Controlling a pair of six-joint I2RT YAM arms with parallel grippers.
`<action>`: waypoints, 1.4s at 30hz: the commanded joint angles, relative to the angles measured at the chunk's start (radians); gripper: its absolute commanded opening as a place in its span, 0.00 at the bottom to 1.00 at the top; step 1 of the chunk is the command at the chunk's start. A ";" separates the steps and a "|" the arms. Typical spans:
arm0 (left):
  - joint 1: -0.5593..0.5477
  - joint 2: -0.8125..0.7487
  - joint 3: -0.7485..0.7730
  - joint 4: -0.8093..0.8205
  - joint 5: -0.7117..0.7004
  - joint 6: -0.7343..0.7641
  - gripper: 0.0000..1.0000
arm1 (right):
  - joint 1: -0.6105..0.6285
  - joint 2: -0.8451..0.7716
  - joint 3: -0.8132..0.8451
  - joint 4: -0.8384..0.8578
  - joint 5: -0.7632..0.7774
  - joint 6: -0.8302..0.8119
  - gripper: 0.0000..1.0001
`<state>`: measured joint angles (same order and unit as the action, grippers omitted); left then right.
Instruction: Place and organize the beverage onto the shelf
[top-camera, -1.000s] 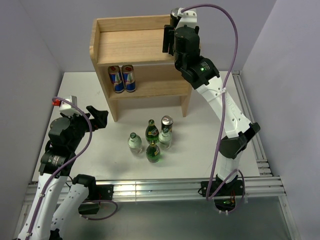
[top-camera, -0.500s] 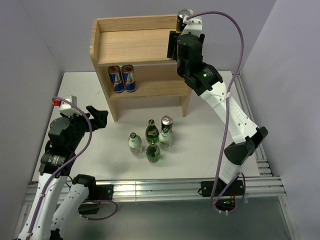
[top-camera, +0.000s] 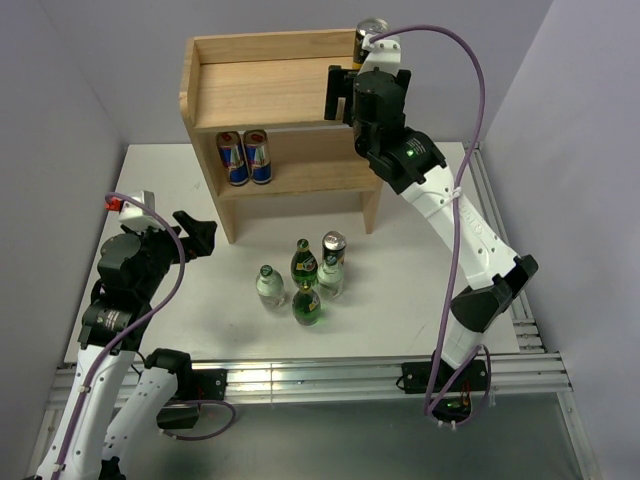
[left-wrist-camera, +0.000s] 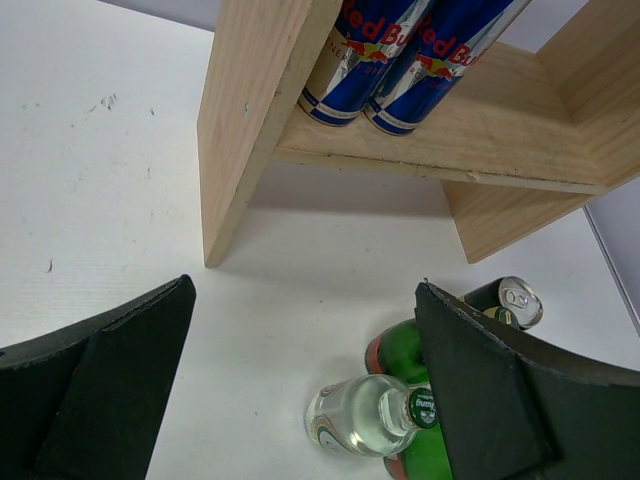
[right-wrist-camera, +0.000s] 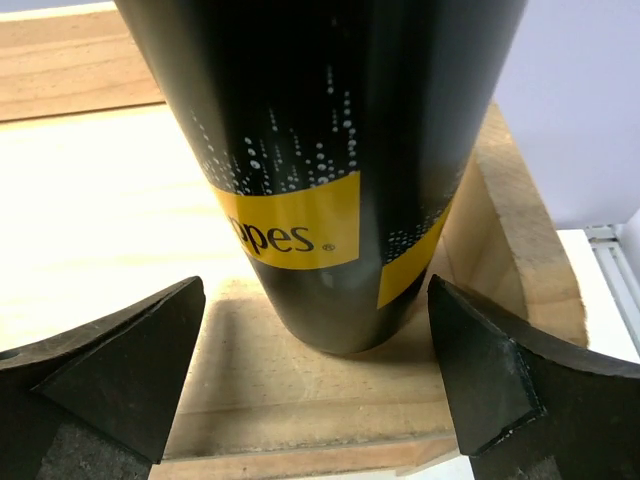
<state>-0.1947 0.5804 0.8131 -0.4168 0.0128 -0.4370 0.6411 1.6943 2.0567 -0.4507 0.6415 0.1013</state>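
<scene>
The light wooden shelf (top-camera: 262, 92) stands at the back of the table. A black and yellow can (top-camera: 370, 31) (right-wrist-camera: 330, 150) stands upright in the right corner of its rimmed top board. My right gripper (top-camera: 350, 85) (right-wrist-camera: 315, 400) is open, its fingers either side of the can's base and apart from it. Two blue Red Bull cans (top-camera: 245, 157) (left-wrist-camera: 400, 50) stand on the lower tier. In front of the shelf stand two clear bottles (top-camera: 267, 285) (left-wrist-camera: 365, 415), two green bottles (top-camera: 303, 262) (top-camera: 307, 303) and a silver-topped can (top-camera: 332, 258) (left-wrist-camera: 510, 300). My left gripper (top-camera: 195, 235) (left-wrist-camera: 305, 290) hangs open, left of them.
The white table (top-camera: 410, 260) ends at an aluminium rail (top-camera: 320, 372) along its near edge and another on its right side. Grey walls close in on the left, right and back.
My right gripper carried the black and yellow can to the top board's right corner, then opened and let it go. The left arm has not moved.
</scene>
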 joint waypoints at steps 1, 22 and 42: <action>0.006 0.001 0.012 0.015 0.015 0.020 0.99 | -0.021 -0.030 0.039 -0.040 -0.034 0.008 1.00; 0.009 0.001 0.014 0.009 0.003 0.017 0.99 | 0.116 -0.310 -0.283 -0.134 -0.034 0.159 1.00; 0.018 0.013 0.012 0.016 0.032 0.017 0.99 | 0.488 -0.855 -1.446 0.207 -0.147 0.604 1.00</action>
<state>-0.1837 0.5930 0.8135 -0.4274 0.0296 -0.4339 1.1198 0.8360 0.6857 -0.3824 0.5255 0.6128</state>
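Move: The right hand's open fingers are around the black can just set on the top shelf, its middle only about 1 cm ahead. The nearer-right clear bottle below lies some 17 cm back, 8 cm left and 38 cm down. The other black can stands about 7 cm beyond that bottle, and a green bottle 7 cm left and 4 cm beyond it. From the left hand, the clear bottle is about 26 cm right, 1 cm ahead and 21 cm below. No touch shows: the right fingers, already wide open, slip back from around the standing can after barely moving at first. The right hand backs out nearly level, then swoops back and down towards the clear bottle in the group on the table, ending about 25 cm back and 28 cm lower. Meanwhile the wrist tips down and swings counter-clockwise, each some 25 degrees. ##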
